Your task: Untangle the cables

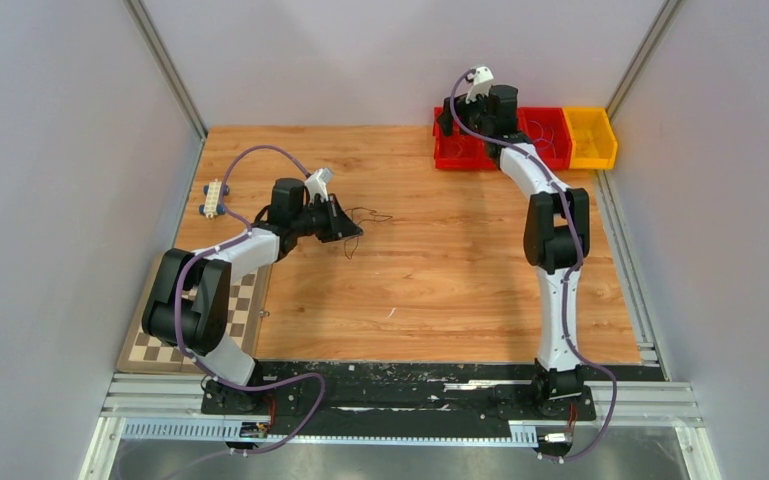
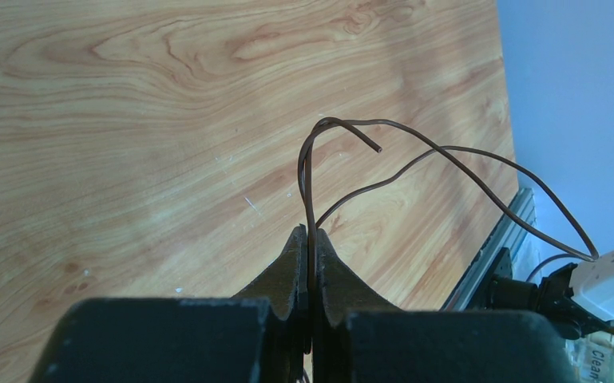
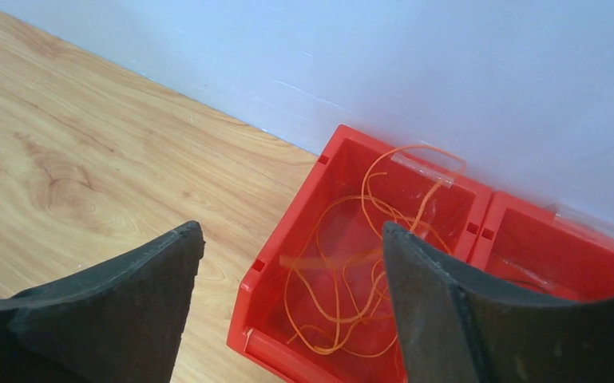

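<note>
A thin dark brown cable rises from between the closed jaws of my left gripper and arcs off to the right. In the top view the left gripper sits low over the left-middle of the wooden table, and the brown cable trails from its tip. An orange cable lies in loose loops inside a red bin. My right gripper hangs above that bin's near-left corner, open and holding nothing. The top view shows the right gripper over the red bin at the back.
A second red bin and a yellow bin stand beside the first along the back wall. A chessboard lies under the left arm at the table's left edge. A small white and blue part rests at the far left.
</note>
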`<state>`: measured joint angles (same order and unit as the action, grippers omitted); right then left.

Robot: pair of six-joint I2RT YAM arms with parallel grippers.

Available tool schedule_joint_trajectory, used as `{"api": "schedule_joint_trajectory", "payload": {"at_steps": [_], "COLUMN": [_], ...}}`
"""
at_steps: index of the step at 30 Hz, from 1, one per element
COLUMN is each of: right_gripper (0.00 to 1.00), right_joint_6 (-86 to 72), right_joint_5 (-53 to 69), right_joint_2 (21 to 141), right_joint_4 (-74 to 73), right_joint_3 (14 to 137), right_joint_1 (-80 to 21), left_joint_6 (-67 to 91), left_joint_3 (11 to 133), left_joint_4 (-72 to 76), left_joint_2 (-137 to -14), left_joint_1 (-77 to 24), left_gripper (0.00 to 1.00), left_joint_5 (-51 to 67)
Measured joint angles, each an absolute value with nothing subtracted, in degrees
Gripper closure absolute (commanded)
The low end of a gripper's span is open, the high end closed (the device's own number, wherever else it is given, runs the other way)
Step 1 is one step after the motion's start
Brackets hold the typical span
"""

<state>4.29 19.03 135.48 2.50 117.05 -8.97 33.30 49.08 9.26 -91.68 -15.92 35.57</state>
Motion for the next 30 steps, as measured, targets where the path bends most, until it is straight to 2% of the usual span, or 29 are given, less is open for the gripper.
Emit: {"api": "schedule_joint_trajectory", "payload": {"at_steps": [7,12,17,23,27,30], "right_gripper": [0.0,0.0,0.01,0.0,0.0,0.01], "right_joint_6": [6.35,6.76,5.32,1.93,1.98,2.68], "right_joint_5": [21.21,27.81,44.84,62.59,67.77,68.71], "right_joint_2": [132.94,129.32,121.91,106.06,97.82,95.53], "right_joint_4": [0.97,-3.25,-8.84,-13.45,-17.32,-19.53], "right_joint_3": [115.04,114.15,112.14,96.86,87.13,84.97], "right_joint_1": [-8.97,-8.16,-6.24,-5.78,-8.84,-11.07], "left_joint_6": [33.3,33.01,31.2,28.01,25.21,22.2], "left_joint_3": [49.08,49.08,49.71,54.96,57.98,59.42], "left_joint_4": [9.69,9.85,10.13,11.55,13.28,13.78], "left_joint_2": [-91.68,-91.68,-91.15,-90.74,-90.41,-90.19], "left_joint_1": [-15.92,-16.12,-17.65,-21.08,-23.81,-26.35], "left_gripper": [1.0,1.0,1.0,1.0,1.0,1.0], "left_joint_5": [35.77,36.29,37.76,40.6,43.0,44.69]}}
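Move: The last brown cable, already pinched in the left hand, bunches about 2 cm ahead and 3 cm right of that hand's point. From the right hand it lies some 28 cm back, 17 cm left and 7 cm lower. The orange cable in the leftmost red bin is about 13 cm below the right hand and 2 cm ahead; the blue cable is level with the orange one but 17 cm farther right. Opening fully, the right hand swings back 30 cm, up and counter-clockwise towards the brown cable the left raises rightward. ##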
